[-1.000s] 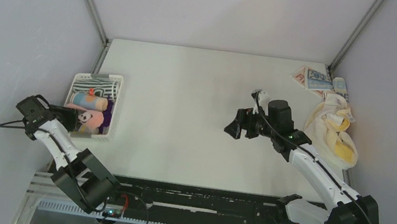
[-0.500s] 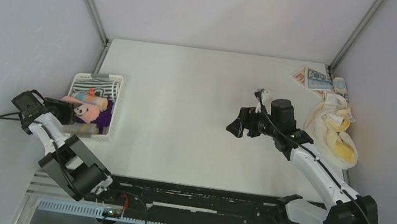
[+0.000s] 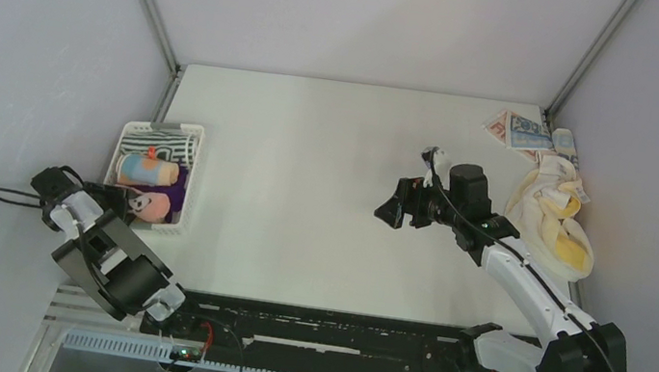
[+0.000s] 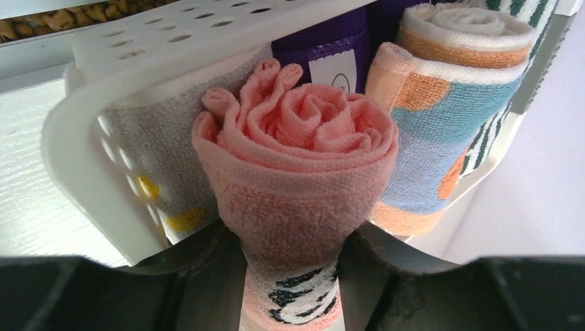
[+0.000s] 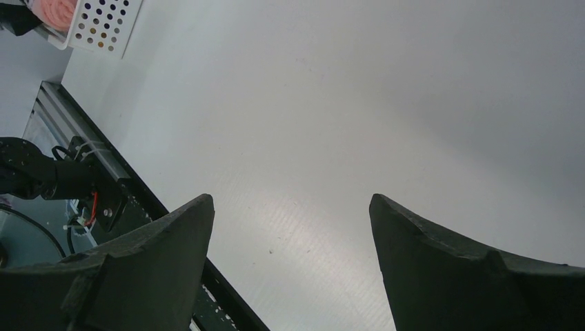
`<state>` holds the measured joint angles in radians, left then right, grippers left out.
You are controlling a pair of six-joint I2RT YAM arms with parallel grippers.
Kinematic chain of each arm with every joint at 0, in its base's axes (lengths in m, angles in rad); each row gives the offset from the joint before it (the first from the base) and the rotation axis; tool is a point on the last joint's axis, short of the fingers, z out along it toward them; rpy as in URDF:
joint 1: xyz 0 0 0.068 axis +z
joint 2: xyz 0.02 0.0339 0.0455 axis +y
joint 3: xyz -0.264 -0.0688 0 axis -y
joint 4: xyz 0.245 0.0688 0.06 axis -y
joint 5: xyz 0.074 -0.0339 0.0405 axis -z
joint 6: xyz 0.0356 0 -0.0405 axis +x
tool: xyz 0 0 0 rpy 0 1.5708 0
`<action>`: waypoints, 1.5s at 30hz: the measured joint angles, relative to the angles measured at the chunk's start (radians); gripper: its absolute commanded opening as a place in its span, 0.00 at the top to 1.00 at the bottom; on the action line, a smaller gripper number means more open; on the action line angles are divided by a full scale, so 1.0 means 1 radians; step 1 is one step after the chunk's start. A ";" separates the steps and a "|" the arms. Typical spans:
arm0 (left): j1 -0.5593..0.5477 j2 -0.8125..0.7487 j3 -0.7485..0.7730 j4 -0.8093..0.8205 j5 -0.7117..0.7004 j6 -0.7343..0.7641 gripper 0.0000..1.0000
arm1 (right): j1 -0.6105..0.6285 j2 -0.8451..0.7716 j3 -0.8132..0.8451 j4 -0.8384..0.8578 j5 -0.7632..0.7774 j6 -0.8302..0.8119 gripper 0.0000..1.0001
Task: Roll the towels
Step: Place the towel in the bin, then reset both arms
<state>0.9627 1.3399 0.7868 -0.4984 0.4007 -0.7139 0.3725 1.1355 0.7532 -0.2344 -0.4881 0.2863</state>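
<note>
A salmon-pink rolled towel (image 4: 296,158) has its waist between my left gripper's (image 4: 293,238) fingers, and that gripper is opening around it. The roll rests at the near end of the white basket (image 3: 191,142). Beside it lie a light-blue and orange roll (image 4: 441,124), a purple towel (image 4: 331,45) and a striped one (image 3: 157,136). Unrolled cream-yellow towels (image 3: 555,218) and a blue-printed one (image 3: 523,132) are heaped at the far right. My right gripper (image 3: 398,205) hangs open over the bare table (image 5: 345,103), its fingers holding nothing.
A grey towel with yellow spots (image 4: 152,152) shows through the basket wall. Grey enclosure walls close in the left, right and far sides. A black rail (image 3: 335,328) runs along the table's near edge between the arm bases.
My left arm has lowered the pink roll at the basket's near end. The right arm has barely moved.
</note>
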 measured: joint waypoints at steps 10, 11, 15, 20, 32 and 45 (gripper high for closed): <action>0.006 -0.029 0.002 -0.040 -0.055 -0.002 0.26 | 0.000 0.000 -0.001 0.008 -0.015 0.000 0.18; 0.007 -0.038 0.002 -0.051 -0.067 0.000 0.26 | 0.000 0.000 -0.001 0.008 -0.016 0.000 0.18; 0.014 -0.081 0.001 -0.095 -0.111 0.000 0.25 | 0.000 -0.001 -0.001 0.008 -0.019 0.000 0.18; 0.018 -0.127 0.003 -0.138 -0.138 0.000 0.22 | 0.000 -0.009 -0.001 0.007 -0.019 0.000 0.18; 0.021 -0.357 0.026 -0.312 -0.206 0.001 0.00 | 0.000 -0.066 0.008 -0.026 0.010 0.000 0.17; -0.323 -0.685 0.160 -0.512 -0.385 0.087 0.00 | -0.006 -0.301 0.116 -0.181 0.195 -0.016 0.03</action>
<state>0.6399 0.6548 0.9470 -1.0103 0.0162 -0.6266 0.3668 0.8349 0.8696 -0.4156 -0.2932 0.2699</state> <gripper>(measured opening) 0.998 0.846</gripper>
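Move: The left fingers still hold the pink rolled towel over its place near the bin's near end; the towel's middle is level with the hand, about 2 cm to its right and 1 cm lower. The orange-and-blue roll lies some 6 cm ahead and 4 cm right, the purple roll about 3 cm ahead and 6 cm right, the striped roll roughly 11 cm ahead and 5 cm right, all about 3 cm lower. From the right hand the pink towel lies about 50 cm left, 2 cm back and 10 cm below. The left fingers spread from half open to fully open and come free of the pink towel while the hand draws back about 7 cm, rising only slowly at first. It then climbs away, some 12 cm up in all, swinging right about 8 cm and rolling its left side up. Late on, the open, empty right hand lifts about 9 cm, easing right and tipping its fingers upward. ##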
